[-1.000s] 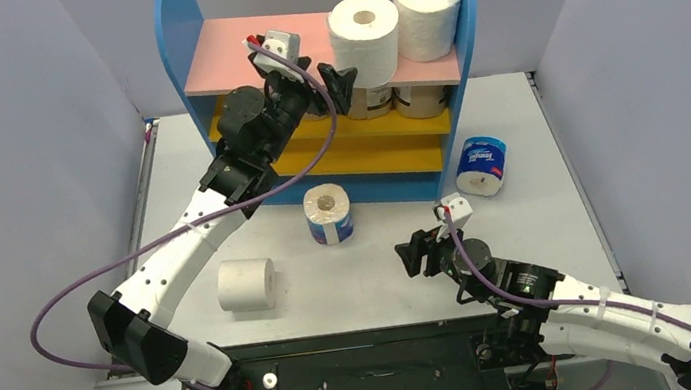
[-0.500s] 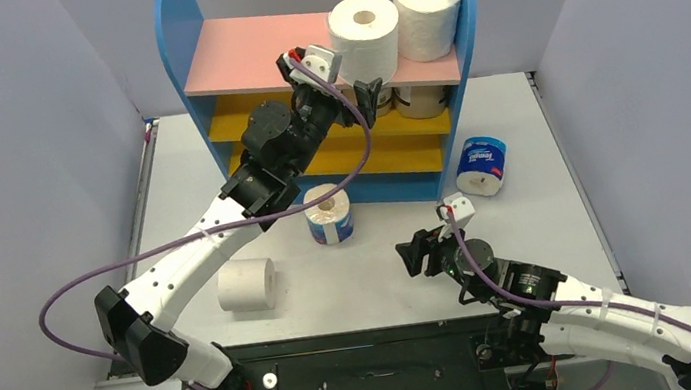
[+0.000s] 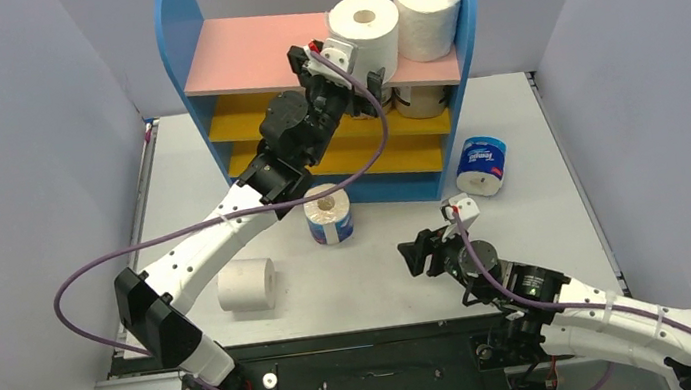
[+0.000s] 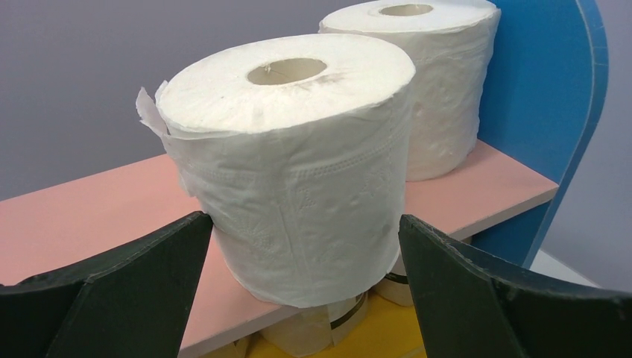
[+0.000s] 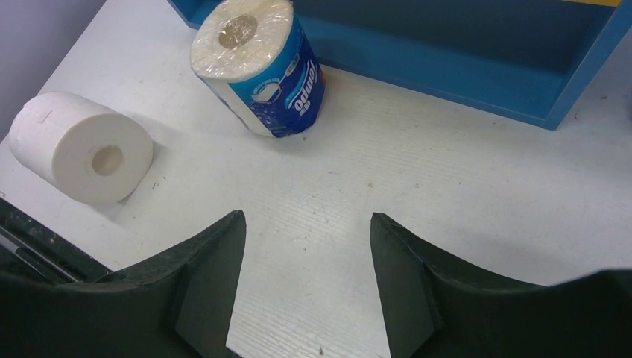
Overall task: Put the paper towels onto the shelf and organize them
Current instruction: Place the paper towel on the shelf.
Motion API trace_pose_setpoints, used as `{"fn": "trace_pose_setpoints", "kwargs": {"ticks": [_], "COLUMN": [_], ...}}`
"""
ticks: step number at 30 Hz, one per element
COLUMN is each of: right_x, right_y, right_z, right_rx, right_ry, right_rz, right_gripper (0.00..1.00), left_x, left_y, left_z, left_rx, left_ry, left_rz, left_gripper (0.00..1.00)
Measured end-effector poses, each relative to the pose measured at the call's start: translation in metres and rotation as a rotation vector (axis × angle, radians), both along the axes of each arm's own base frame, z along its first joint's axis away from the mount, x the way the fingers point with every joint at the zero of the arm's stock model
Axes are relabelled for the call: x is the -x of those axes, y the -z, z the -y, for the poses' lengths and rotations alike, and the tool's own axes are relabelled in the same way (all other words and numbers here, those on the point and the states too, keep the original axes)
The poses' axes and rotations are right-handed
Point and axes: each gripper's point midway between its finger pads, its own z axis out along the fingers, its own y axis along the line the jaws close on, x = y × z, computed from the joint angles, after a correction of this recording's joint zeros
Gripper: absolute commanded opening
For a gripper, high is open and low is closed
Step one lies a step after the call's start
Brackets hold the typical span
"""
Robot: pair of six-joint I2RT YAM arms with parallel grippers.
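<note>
On the shelf's pink top board (image 3: 243, 57) stand two white paper towels, one in front (image 3: 365, 36) and one behind (image 3: 429, 12). My left gripper (image 3: 359, 80) is open at the board's front edge. In the left wrist view its fingers flank the front roll (image 4: 298, 149); I cannot tell whether they touch it. Tan-wrapped rolls (image 3: 420, 99) sit on the upper yellow board. A blue-and-white roll (image 3: 329, 214) stands before the shelf, and another (image 3: 481, 166) lies at its right. A white roll (image 3: 246, 285) lies near the left arm. My right gripper (image 3: 417, 251) hovers open and empty above the table.
The right wrist view shows the blue-and-white roll (image 5: 261, 71) upright, the white roll (image 5: 78, 145) on its side and the shelf's blue base (image 5: 447, 52). The blue side panel (image 4: 551, 89) rises right of the rear roll. Grey walls enclose the table.
My left arm swung right along the front of the top board, bringing its open fingers around the front white roll. The right arm barely moved.
</note>
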Motion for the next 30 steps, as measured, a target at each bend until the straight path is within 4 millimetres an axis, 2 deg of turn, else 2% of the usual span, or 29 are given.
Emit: {"fn": "trace_pose_setpoints", "kwargs": {"ticks": [14, 30], "right_x": [0.000, -0.001], "right_y": [0.001, 0.008], "right_z": [0.005, 0.008], "right_rx": [-0.013, 0.006], "right_ry": [0.023, 0.036], "right_rz": [0.001, -0.005], "right_gripper": [0.57, 0.58], "left_x": [-0.023, -0.051], "left_y": [-0.001, 0.002], "left_z": [0.001, -0.030], "left_rx": [-0.007, 0.031], "left_ry": [-0.074, -0.152], "left_rz": [0.029, 0.005], "left_gripper": [0.96, 0.96]}}
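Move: The white roll on the pink top shelf is right in front of my left hand's open fingers, its middle about 6 cm ahead, 4 cm to the right and 1 cm up; its front hangs over the shelf edge. The other white roll, level with it, stands some 9 cm ahead and 16 cm right of that hand. From my right hand, the roll to be pushed is about 26 cm ahead, 5 cm left and 30 cm up. With my left fingers staying wide open and against the near side of the overhanging roll, I push it deeper onto the pink shelf. I go forward about 5 cm, straight at first, then bearing left by some 3 cm, keeping my height and turning the hand about 10 degrees counter-clockwise, so the right fingertip ends against the roll's right side. ##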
